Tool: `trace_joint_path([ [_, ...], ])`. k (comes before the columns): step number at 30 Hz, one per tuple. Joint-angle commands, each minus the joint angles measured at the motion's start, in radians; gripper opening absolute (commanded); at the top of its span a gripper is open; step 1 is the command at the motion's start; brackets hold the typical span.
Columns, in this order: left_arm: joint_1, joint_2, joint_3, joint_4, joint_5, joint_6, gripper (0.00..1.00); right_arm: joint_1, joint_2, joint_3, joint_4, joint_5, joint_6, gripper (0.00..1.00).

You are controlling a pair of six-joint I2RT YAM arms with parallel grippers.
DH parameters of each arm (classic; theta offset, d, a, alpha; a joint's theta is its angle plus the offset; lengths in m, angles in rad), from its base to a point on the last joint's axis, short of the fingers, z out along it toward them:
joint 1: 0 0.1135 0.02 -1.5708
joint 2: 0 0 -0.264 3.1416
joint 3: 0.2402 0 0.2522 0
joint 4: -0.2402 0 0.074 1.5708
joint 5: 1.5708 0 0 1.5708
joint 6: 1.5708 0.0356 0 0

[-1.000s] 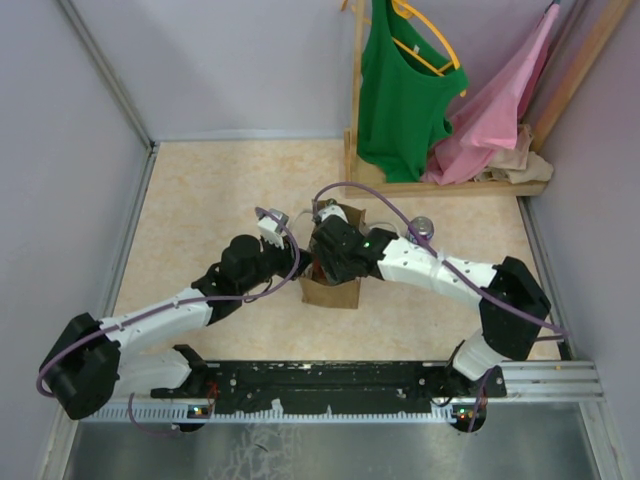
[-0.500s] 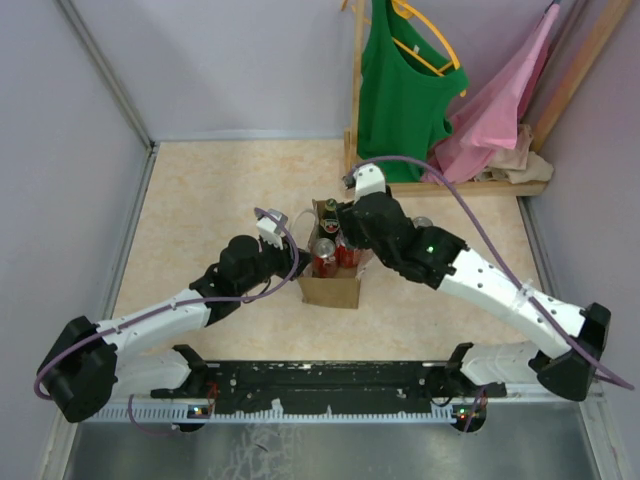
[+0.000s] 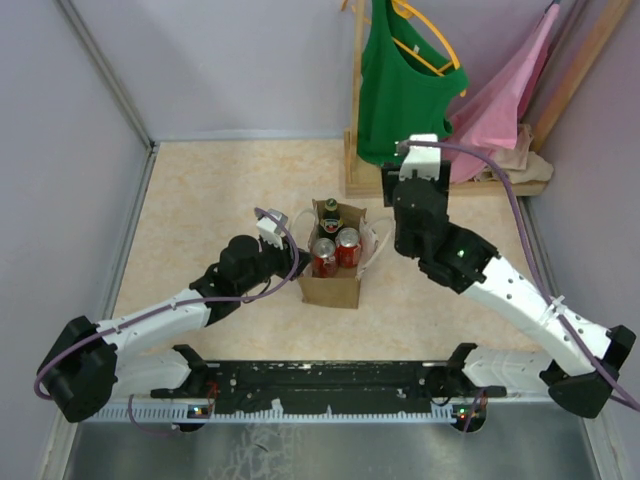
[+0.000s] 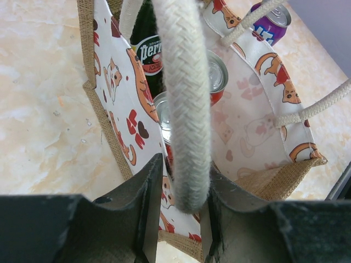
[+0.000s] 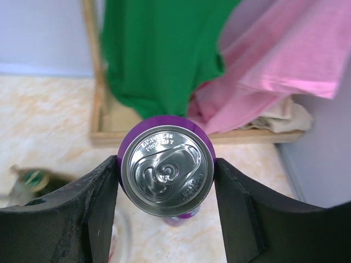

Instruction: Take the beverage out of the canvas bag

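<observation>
The canvas bag (image 3: 330, 290) stands upright mid-table, its printed lining (image 4: 118, 98) showing. Inside it are two red cans (image 3: 324, 258) (image 3: 347, 247) and a green bottle (image 3: 330, 212) (image 4: 148, 52). My left gripper (image 3: 295, 260) (image 4: 184, 203) is shut on the bag's near white rope handle (image 4: 184, 98) at its left side. My right gripper (image 3: 416, 225) (image 5: 166, 160) is to the right of the bag, shut on a purple can (image 5: 166, 171) seen lid-up between its fingers. The top view hides that can under the wrist.
Another purple can (image 4: 267, 19) stands on the table just beyond the bag's right side. A wooden clothes rack (image 3: 610, 20) with a green shirt (image 3: 400, 90) and a pink cloth (image 3: 500, 100) fills the back right. Walls close in on the left and the right.
My right gripper has come up out of the bag and swung right and back with the purple can, uncovering the bag's contents. The left arm has stayed put on the handle.
</observation>
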Motion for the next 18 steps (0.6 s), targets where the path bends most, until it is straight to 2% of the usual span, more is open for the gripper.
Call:
trace_joint_path([
  [1,-0.005,-0.002,0.017,0.002,-0.004,0.019,0.37,-0.127,-0.026,0.054,0.000,0.147,0.059,0.00],
  [5,-0.004,0.004,0.017,0.003,-0.009,0.024,0.37,-0.265,-0.021,0.035,-0.140,-0.011,0.217,0.00],
  [10,-0.004,0.007,0.017,0.005,-0.030,0.022,0.36,-0.291,-0.009,-0.028,-0.138,-0.171,0.244,0.00],
  [18,-0.004,0.039,0.026,0.047,-0.120,0.049,0.08,-0.291,0.092,-0.027,-0.137,-0.293,0.246,0.00],
])
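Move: The right hand already holds a purple can high up. The other purple can, standing on the table, is about 30 cm below it, roughly 4 cm ahead and 6 cm to its right. The bag stands some 12 cm to that hand's left, 1 cm back and about 29 cm lower. For the left hand, the bag's white handle runs between its half-closed fingers; the standing can is about 26 cm to its right, 7 cm ahead and 9 cm lower. Swinging right about 9 cm with a clockwise turn, then coming back left 4 cm or so, the right hand sinks some 9 cm with the purple can towards the standing one. It edges forward slightly and tips its fingers down about 15 degrees, grip unchanged. Near the end the left fingers close in on the bag's white handle, that hand hardly shifting. ##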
